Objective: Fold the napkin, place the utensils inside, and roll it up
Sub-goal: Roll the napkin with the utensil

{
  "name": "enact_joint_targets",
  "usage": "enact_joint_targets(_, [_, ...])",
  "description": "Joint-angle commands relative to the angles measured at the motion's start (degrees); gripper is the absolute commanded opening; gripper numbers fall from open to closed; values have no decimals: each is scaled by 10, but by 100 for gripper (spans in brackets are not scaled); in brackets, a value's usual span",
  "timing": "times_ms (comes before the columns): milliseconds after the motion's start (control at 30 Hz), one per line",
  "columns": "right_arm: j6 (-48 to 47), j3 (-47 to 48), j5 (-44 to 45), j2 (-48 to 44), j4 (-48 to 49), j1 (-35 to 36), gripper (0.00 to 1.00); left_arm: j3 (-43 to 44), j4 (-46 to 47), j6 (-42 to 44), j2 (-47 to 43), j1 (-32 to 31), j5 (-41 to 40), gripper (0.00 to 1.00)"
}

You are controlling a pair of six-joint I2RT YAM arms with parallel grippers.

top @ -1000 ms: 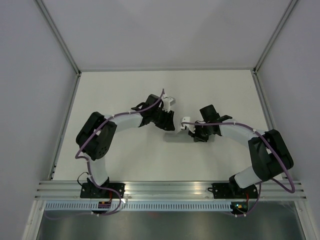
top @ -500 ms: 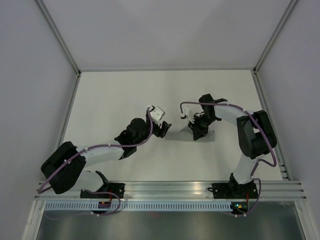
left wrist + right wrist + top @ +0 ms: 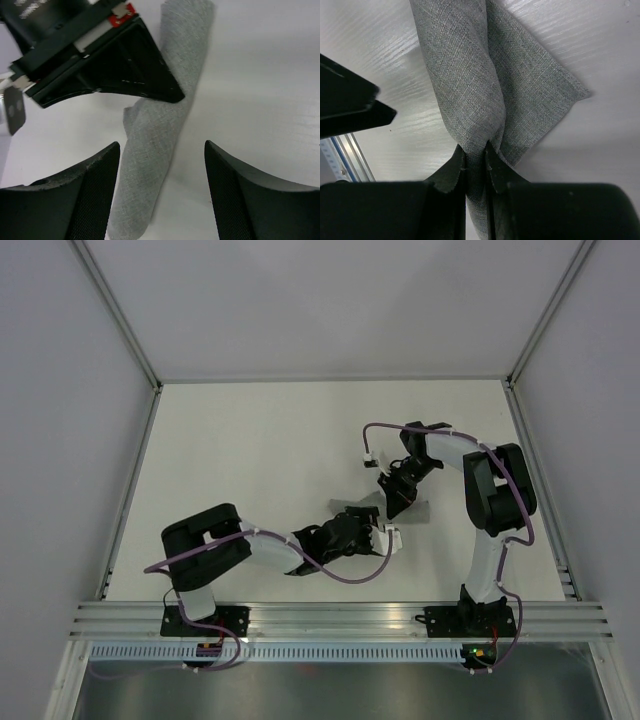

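Note:
The napkin (image 3: 465, 75) is a grey cloth rolled into a narrow tube, with one loose corner (image 3: 545, 95) spread flat on the white table. My right gripper (image 3: 476, 150) is shut on the roll, pinching the cloth between its tips. In the top view the right gripper (image 3: 395, 500) sits over the napkin (image 3: 350, 506) at mid-table. My left gripper (image 3: 161, 146) is open, and one end of the napkin (image 3: 155, 130) lies between its fingers, close to the left one (image 3: 95, 175). From above, the left gripper (image 3: 372, 533) is just near of the roll. No utensils are in sight.
The right gripper's black body (image 3: 115, 65) fills the upper left of the left wrist view, close over the roll. Grey walls (image 3: 90, 440) enclose the white table (image 3: 250, 440) on three sides. An aluminium rail (image 3: 340, 620) runs along the near edge.
The left arm swung from the left end of the napkin round to its near side, and its jaws opened wider. The right gripper stayed shut on the napkin while its arm folded up.

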Motion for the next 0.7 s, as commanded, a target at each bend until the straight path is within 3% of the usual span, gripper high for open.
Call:
enact_joint_targets(0, [-16, -14, 73, 56, 38, -3, 0, 44, -7, 98, 32, -3, 6, 73])
enact_joint_targets(267, [-15, -7, 70, 66, 32, -7, 1, 87, -30, 91, 91, 11, 12, 73])
enact_joint_targets(567, [-16, -5, 62, 66, 27, -12, 0, 155, -178, 34, 117, 31, 65, 57])
enact_joint_targets(667, [-14, -6, 61, 65, 27, -13, 0, 184, -229, 14, 131, 39, 88, 46])
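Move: Just left of where the right fingertips pinch the napkin roll lies the stretch that the open left hand goes for, about 3 cm ahead of that hand, 2 cm to its right and 5 cm below. The right fingertips are some 3 cm ahead of the left hand and 5 cm to its right; the roll's left end is roughly 4 cm ahead and 9 cm to its left. From the right hand, the aimed-at stretch lies about 3 cm to the left, level fore and aft, 1 cm higher. Sinking about 4 cm with its fingers wide open, the left hand also works 3 cm forward and a couple of centimetres right, in over the roll beside the right fingertips. Its own fingertips tip down some 10 degrees and then close part way around the roll. The right hand stays put and keeps its pinch. ##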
